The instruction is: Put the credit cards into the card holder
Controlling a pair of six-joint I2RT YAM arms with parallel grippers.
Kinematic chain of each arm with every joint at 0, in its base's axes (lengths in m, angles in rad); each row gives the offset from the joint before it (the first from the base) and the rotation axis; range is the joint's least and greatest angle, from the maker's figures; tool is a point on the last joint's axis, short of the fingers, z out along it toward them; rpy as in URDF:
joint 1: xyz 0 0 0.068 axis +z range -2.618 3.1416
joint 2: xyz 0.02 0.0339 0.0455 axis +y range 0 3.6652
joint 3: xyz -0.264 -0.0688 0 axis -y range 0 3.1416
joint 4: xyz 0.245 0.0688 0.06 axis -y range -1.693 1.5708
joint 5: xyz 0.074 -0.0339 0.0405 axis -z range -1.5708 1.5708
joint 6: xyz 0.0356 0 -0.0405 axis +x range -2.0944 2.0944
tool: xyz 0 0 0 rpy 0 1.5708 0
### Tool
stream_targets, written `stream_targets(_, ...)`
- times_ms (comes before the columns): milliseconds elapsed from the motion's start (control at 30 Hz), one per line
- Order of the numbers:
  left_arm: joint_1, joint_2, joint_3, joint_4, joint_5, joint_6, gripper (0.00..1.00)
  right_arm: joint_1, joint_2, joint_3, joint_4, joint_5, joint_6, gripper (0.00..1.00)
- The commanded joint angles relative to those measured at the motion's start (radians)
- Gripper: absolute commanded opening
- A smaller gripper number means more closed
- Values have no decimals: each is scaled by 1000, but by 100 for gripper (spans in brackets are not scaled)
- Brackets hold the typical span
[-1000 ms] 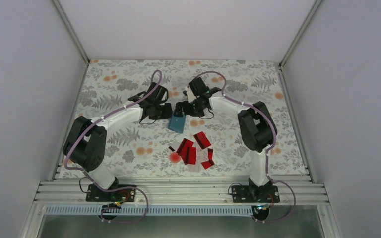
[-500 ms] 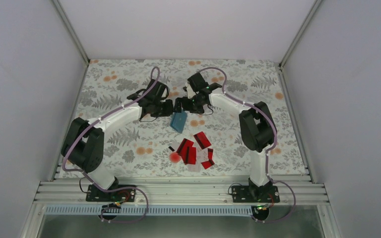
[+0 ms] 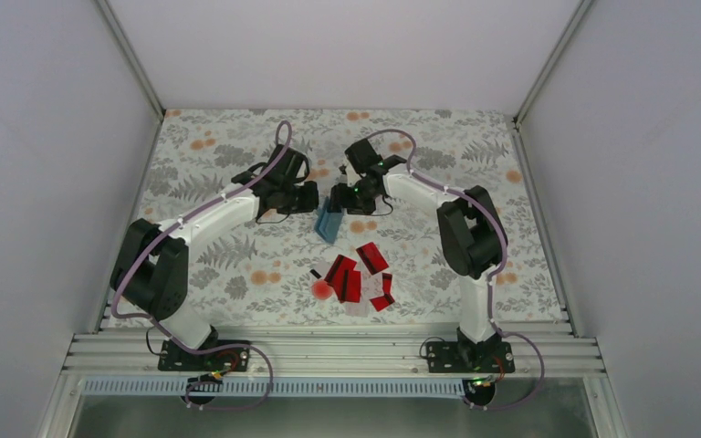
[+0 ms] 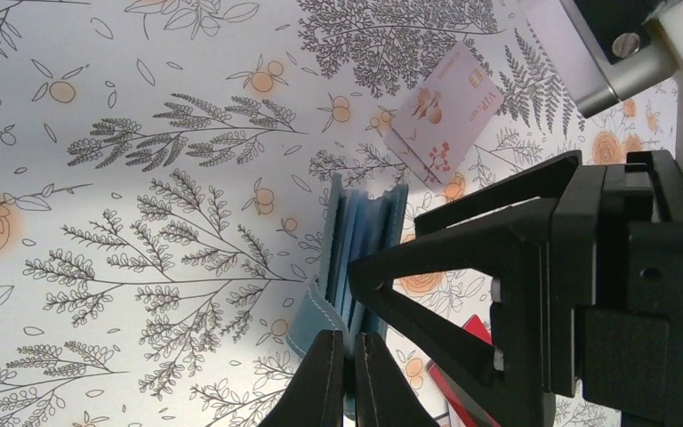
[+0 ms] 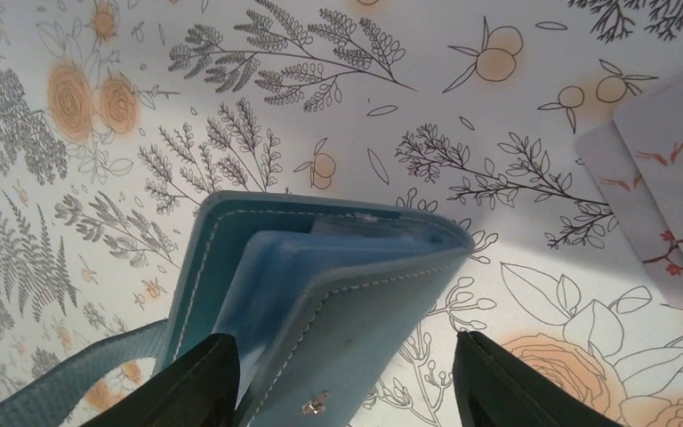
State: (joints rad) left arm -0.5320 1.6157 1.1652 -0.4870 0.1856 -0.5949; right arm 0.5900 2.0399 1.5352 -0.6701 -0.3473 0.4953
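Observation:
The teal card holder (image 3: 329, 224) stands partly open on its edge at mid-table, between both grippers. My left gripper (image 4: 349, 378) is shut on the holder's loose flap (image 4: 320, 311), at the holder's left side (image 3: 316, 203). My right gripper (image 5: 347, 382) is open and straddles the card holder (image 5: 338, 276). Its left finger sits against the holder's cover, while the right finger (image 5: 498, 382) stays clear of it. Several red credit cards (image 3: 358, 271) lie in a loose heap nearer the arm bases. Pale cards (image 5: 667, 187) lie beside the holder, one (image 4: 445, 116) also seen in the left wrist view.
A small round red blob (image 3: 321, 289) and a tiny black piece (image 3: 315, 274) lie left of the red heap. The floral table cloth (image 3: 219, 146) is bounded by white walls and an aluminium rail (image 3: 329, 351) at the near edge.
The holder has gone from lying flat to standing up on its edge. My right gripper's jaws have narrowed. The left gripper stays shut on the flap.

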Motion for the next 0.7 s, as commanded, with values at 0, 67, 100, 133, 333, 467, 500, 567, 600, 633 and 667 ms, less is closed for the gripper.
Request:
stream_targets(0, 1, -20, 26, 16, 6, -9, 2, 8, -12, -28, -5, 24, 0, 58)
stream_targets(67, 2, -19, 26, 14, 2, -9, 2, 7, -16, -39, -4, 34, -1, 53)
stream_targets(100, 1, -19, 25, 10, -3, -10, 2, 7, -20, -43, -3, 41, -2, 52)
stream_targets(133, 1, -18, 24, 8, -8, -11, 2, 7, -24, -48, -3, 47, -1, 51)
stream_targets(333, 1, -12, 32, -39, -76, -27, 2, 7, -52, -61, -8, 77, -12, 47)
stream_targets(467, 3, -8, 30, -53, -102, -36, 2, 7, -76, -76, -10, 102, -12, 44)
stream_targets(500, 2, -6, 32, -60, -109, -40, 2, 6, -78, -79, -8, 107, -12, 43)
stream_targets(567, 4, 3, 39, -77, -125, -46, 2, 7, -80, -86, -8, 108, -14, 35)
stream_targets(600, 4, 7, 42, -83, -132, -47, 2, 7, -79, -88, -8, 109, -14, 33)
stream_targets(633, 4, 8, 44, -87, -138, -49, 2, 7, -79, -91, -9, 109, -14, 31)
stream_targets(667, 4, 9, 45, -91, -144, -51, 2, 8, -79, -92, -11, 111, -14, 31)
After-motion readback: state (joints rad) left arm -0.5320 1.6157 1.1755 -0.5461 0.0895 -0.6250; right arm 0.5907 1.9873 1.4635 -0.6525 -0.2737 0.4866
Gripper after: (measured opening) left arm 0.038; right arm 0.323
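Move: The card holder hangs by its flap from the closed left fingers, its middle about 3 cm right, 3 cm back and 4 cm below that hand. From the right hand, whose open fingers already straddle its right cover, its middle is roughly 4 cm back, 1 cm left and 2 cm lower. Two pink cards lie some 8 cm right of the right hand and 1 cm ahead; the nearest red card is 9 cm right, 13 cm back. The holder's right cover is what the right fingers close around, one finger inside the mouth, the other outside, narrowing from about two thirds open to one third. The right hand first barely drifts, then draws about 1.5 cm right, while the left keeps its pinch on the flap and pulls nearly 2 cm left, so the hands spread the holder between them. ##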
